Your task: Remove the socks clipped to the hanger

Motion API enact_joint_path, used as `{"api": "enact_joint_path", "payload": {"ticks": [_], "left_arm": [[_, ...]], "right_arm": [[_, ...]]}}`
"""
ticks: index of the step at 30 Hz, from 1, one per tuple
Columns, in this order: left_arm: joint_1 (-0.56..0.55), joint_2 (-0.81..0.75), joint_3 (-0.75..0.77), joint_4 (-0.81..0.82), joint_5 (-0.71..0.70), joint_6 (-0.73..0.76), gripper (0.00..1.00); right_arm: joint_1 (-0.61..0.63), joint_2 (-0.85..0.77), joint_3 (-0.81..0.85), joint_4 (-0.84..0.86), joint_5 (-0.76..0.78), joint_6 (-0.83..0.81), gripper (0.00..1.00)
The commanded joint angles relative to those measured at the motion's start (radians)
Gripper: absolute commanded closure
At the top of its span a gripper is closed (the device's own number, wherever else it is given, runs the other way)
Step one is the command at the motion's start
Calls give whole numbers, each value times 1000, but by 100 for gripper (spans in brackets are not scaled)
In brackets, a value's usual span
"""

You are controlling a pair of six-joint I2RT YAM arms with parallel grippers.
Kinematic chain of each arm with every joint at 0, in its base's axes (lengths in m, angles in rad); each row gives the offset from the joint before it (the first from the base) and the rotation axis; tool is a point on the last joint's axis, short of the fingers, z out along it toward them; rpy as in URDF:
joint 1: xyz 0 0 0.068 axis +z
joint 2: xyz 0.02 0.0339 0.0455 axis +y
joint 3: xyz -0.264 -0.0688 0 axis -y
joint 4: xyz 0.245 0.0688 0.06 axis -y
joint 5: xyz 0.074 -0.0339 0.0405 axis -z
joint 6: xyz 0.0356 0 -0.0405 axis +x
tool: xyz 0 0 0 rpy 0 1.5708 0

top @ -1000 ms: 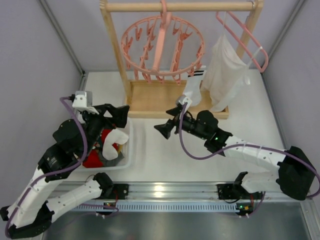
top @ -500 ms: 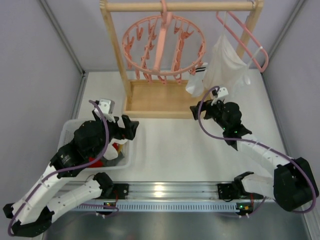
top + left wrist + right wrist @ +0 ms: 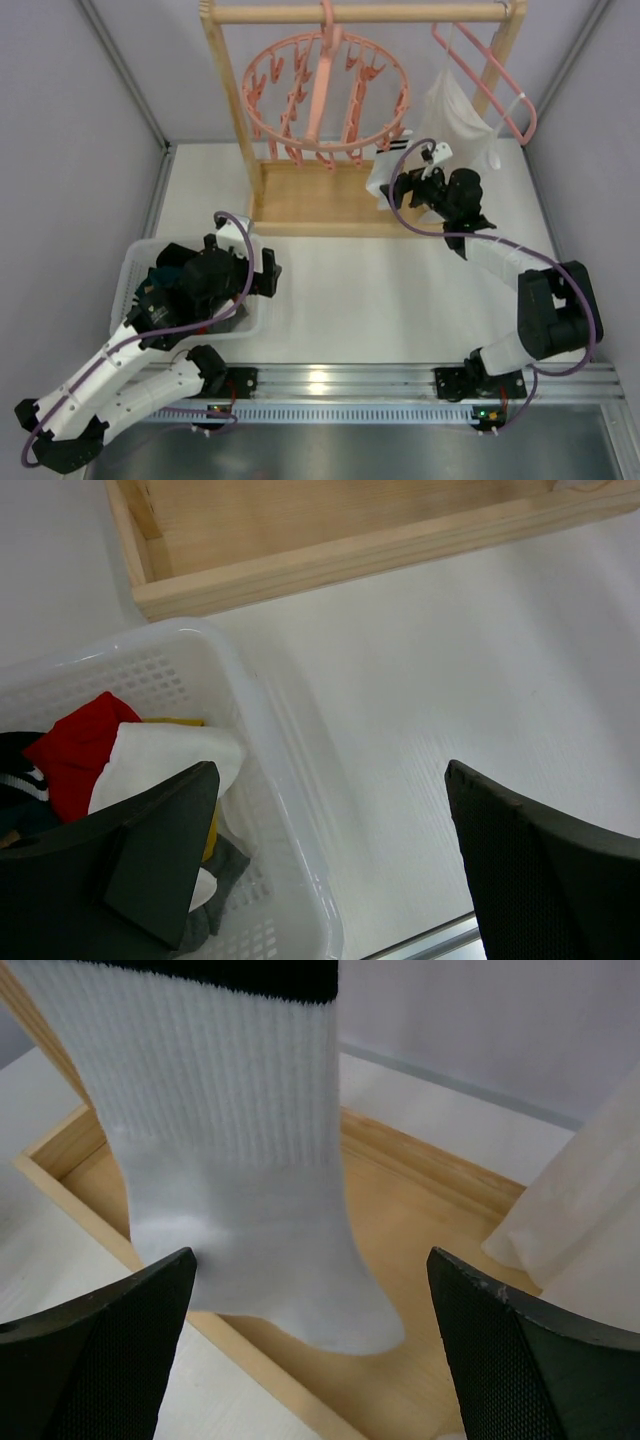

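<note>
The round pink hanger (image 3: 325, 95) hangs from the wooden rail with most of its clips bare. One of the socks, white with black stripes (image 3: 384, 172), stays clipped at its right rim. My right gripper (image 3: 398, 190) stands open just in front of it. In the right wrist view the white sock (image 3: 235, 1160) hangs between and just ahead of the spread fingers (image 3: 100, 1360), untouched. My left gripper (image 3: 268, 272) is open and empty over the right edge of the white basket (image 3: 135, 270). The basket holds red (image 3: 85, 745), white (image 3: 165, 755), yellow and grey socks.
The wooden stand base (image 3: 330, 200) lies under the hanger. The large white garment (image 3: 455, 120) hangs on a pink triangular hanger (image 3: 500, 85) right beside the sock and also shows in the right wrist view (image 3: 590, 1230). Grey walls close in on both sides.
My right arm has swung from the middle of the table up and right to the hanging sock. My left arm has drawn back and down over the basket's right edge.
</note>
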Motion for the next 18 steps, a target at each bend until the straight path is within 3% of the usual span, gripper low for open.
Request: {"api": "enact_joint_path", "payload": {"ticks": [1,8,13,16,17,18], "left_arm": [[1,-13,-4,19,9,-1,2],[1,-9,-9,21,19,-6,2],[1,-4,-9,21,14,-6,2],[1,-4,-11,19,5,-6,2],[1,-6,-11,21,3,-6,2],[1,-6,-11,21,3,-6,2]], "right_arm": [[-27,75,73,130,-204,-16,7],[-51,272,170,397,-450,167,11],[-51,411,268,617,-543,326,26],[-51,457,260,777,-560,458,47],[-50,467,254,806,-560,472,65],[-48,467,238,826,-551,483,72]]}}
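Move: The last white sock hangs from the right rim of the ring hanger, its middle about 4 cm ahead, 5 cm to the left and 4 cm above the right hand. The ring hanger's centre is some 9 cm ahead, 16 cm left and 18 cm higher than that hand; the white cloth hangs roughly 8 cm ahead and 12 cm to its right, a little higher. From the left hand the sock lies about 22 cm ahead and 29 cm to the right, at much the same height. The white sock's foot is met from its right: the right hand sweeps about 7 cm left and some 3 cm forward, dipping a couple of centimetres and coming back up. The wrist swings roughly 25 degrees counter-clockwise and rolls its left side up, while the wide-open fingers close most of the way, mainly late in the sweep, bringing their tips in on the fabric low on the foot. ##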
